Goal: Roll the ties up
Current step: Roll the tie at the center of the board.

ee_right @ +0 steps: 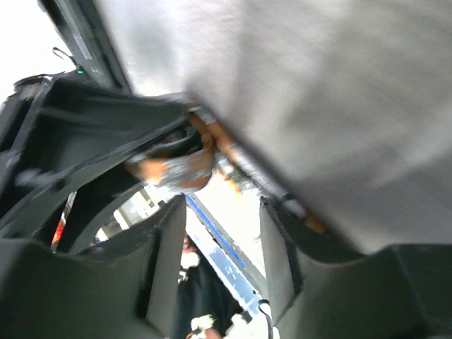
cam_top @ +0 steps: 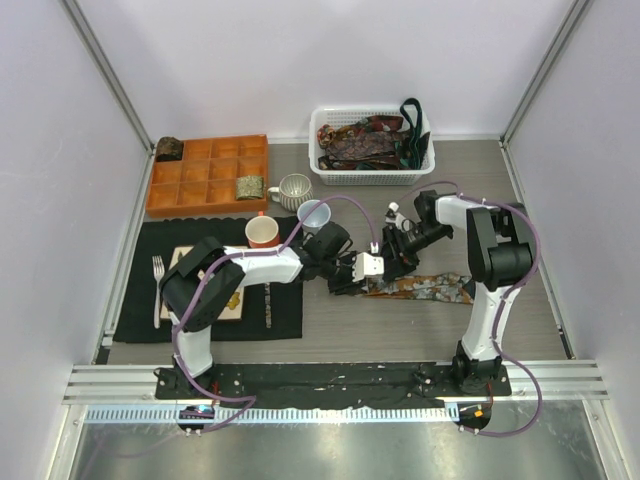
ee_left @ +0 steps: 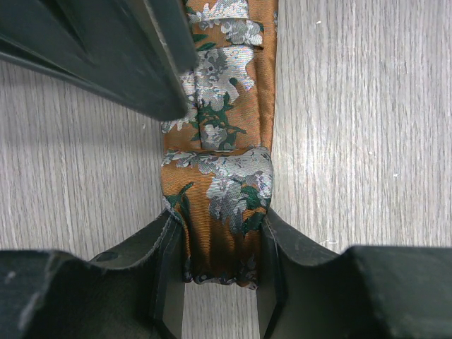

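Observation:
An orange tie (ee_left: 220, 141) with grey and green flowers lies along the wooden table, seen as a strip (cam_top: 425, 288) in the top view. My left gripper (ee_left: 220, 247) is shut on its folded near end (cam_top: 368, 283), the cloth bunched between both fingers (ee_left: 169, 261). My right gripper (cam_top: 393, 262) hovers just beyond, one dark finger (ee_left: 106, 49) over the tie. In the blurred right wrist view its jaws (ee_right: 219, 240) stand open with nothing between them, the tie's rolled end (ee_right: 176, 166) just ahead. More ties (cam_top: 365, 140) fill a white basket (cam_top: 322, 125). Two rolled ties (cam_top: 250, 186) (cam_top: 168, 148) sit in the orange tray.
An orange compartment tray (cam_top: 205, 175) stands at the back left. A grey mug (cam_top: 293, 190), an orange mug (cam_top: 262, 232) and a clear cup (cam_top: 314, 214) stand near the left arm. A black placemat (cam_top: 140, 300) holds a plate (cam_top: 184, 254) and fork (cam_top: 157, 285).

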You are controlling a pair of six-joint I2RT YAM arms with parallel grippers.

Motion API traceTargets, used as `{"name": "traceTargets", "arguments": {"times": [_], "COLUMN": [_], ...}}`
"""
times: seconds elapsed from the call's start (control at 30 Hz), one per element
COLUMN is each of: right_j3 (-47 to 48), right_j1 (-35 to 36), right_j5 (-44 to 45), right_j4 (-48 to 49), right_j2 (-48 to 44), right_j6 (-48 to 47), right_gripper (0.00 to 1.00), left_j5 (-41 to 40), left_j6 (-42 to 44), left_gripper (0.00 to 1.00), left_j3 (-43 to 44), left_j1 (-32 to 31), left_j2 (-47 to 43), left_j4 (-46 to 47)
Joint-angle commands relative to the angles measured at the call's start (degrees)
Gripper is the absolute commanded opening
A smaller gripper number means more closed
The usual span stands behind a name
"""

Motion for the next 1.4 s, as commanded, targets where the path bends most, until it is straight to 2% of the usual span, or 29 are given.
{"name": "traceTargets", "arguments": {"times": [0.0, 0.17, 0.37, 0.43, 0.47, 0.5, 0.6, 0.7, 0.83, 0.93, 1.1, 1.23, 1.37], "right_j3": [-2.55, -5.55, -4.41, -4.41, -4.67, -4.85, -5.38, -6.17, -6.00, -6.08, -5.12, -2.75, 2.25], "right_j1": [2.00, 7.62, 8.34, 8.42, 8.25, 8.34, 7.81, 6.32, 3.25, 1.04, 0.78, 2.53, 4.55], "right_j5": [-5.03, -5.22, -0.04, 1.27, 1.80, 2.24, 3.65, 5.15, 7.61, 8.92, 10.95, 13.32, 11.83], "right_j4": [1.63, 8.91, 12.26, 12.35, 12.35, 12.27, 11.30, 9.64, 5.07, 3.57, 3.74, 5.14, 4.45], "right_j2": [-7.61, -8.50, -4.46, -4.10, -4.10, -4.01, -3.31, -2.35, 1.60, 3.72, 4.86, 5.83, 8.55], "right_j6": [-0.17, 6.58, 7.13, 6.52, 6.51, 6.25, 5.46, 4.58, -0.68, -2.18, -2.36, -2.10, -2.19], "right_gripper": [0.52, 0.52, 0.47, 0.37, 0.30, 0.19, 0.02, 0.01, 0.01, 0.01, 0.01, 0.01, 0.01], "left_j5": [-5.38, -5.73, -5.91, -5.65, -5.64, -5.56, -4.68, -3.80, 0.32, 3.14, 5.34, 6.48, 4.99], "left_j6": [0.44, 0.18, 0.09, 0.09, 0.00, -0.09, -0.35, -1.14, -6.67, -10.53, -14.15, -13.18, -11.34], "left_gripper": [0.25, 0.27, 0.29, 0.31, 0.31, 0.31, 0.33, 0.43, 0.64, 0.72, 0.75, 0.77, 0.77], "left_j3": [-1.14, -0.70, -1.84, -2.19, -2.28, -2.37, -2.19, -1.75, -0.53, 0.62, 2.20, 0.80, -0.52], "left_j1": [0.21, 0.04, 0.04, 0.12, 0.04, -0.05, 0.04, 0.30, 1.79, 1.71, 1.01, 0.21, -0.05], "left_j2": [3.04, 3.22, 2.16, 1.90, 1.72, 1.63, 1.55, 0.93, -2.66, -4.07, -3.64, -3.20, -2.50], "left_j4": [-7.94, -7.94, -8.11, -7.94, -7.76, -7.68, -7.59, -7.06, -3.73, 0.31, 4.98, 7.70, 9.02]}}
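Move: The rolled tie sits pinched in my left fingers, its middle barely 1 cm to the right of that hand's point. From my open right hand the roll is about 5 cm left, 2 cm back and roughly level. The flat tail runs rightward from it, its middle some 5 cm right of my right hand, 2 cm back and 3 cm lower; the light blue cup stands about 18 cm left and 13 cm ahead, near hand height. I lift my open right hand about 3 cm and reach some 5 cm left and slightly back over the roll, while my left hand holds it still. I shut my right fingers on the roll's edge, then draw them about 4 cm right and 3 cm down towards the tail; meanwhile my left fingers open, let go and back off upwards, drifting right. ##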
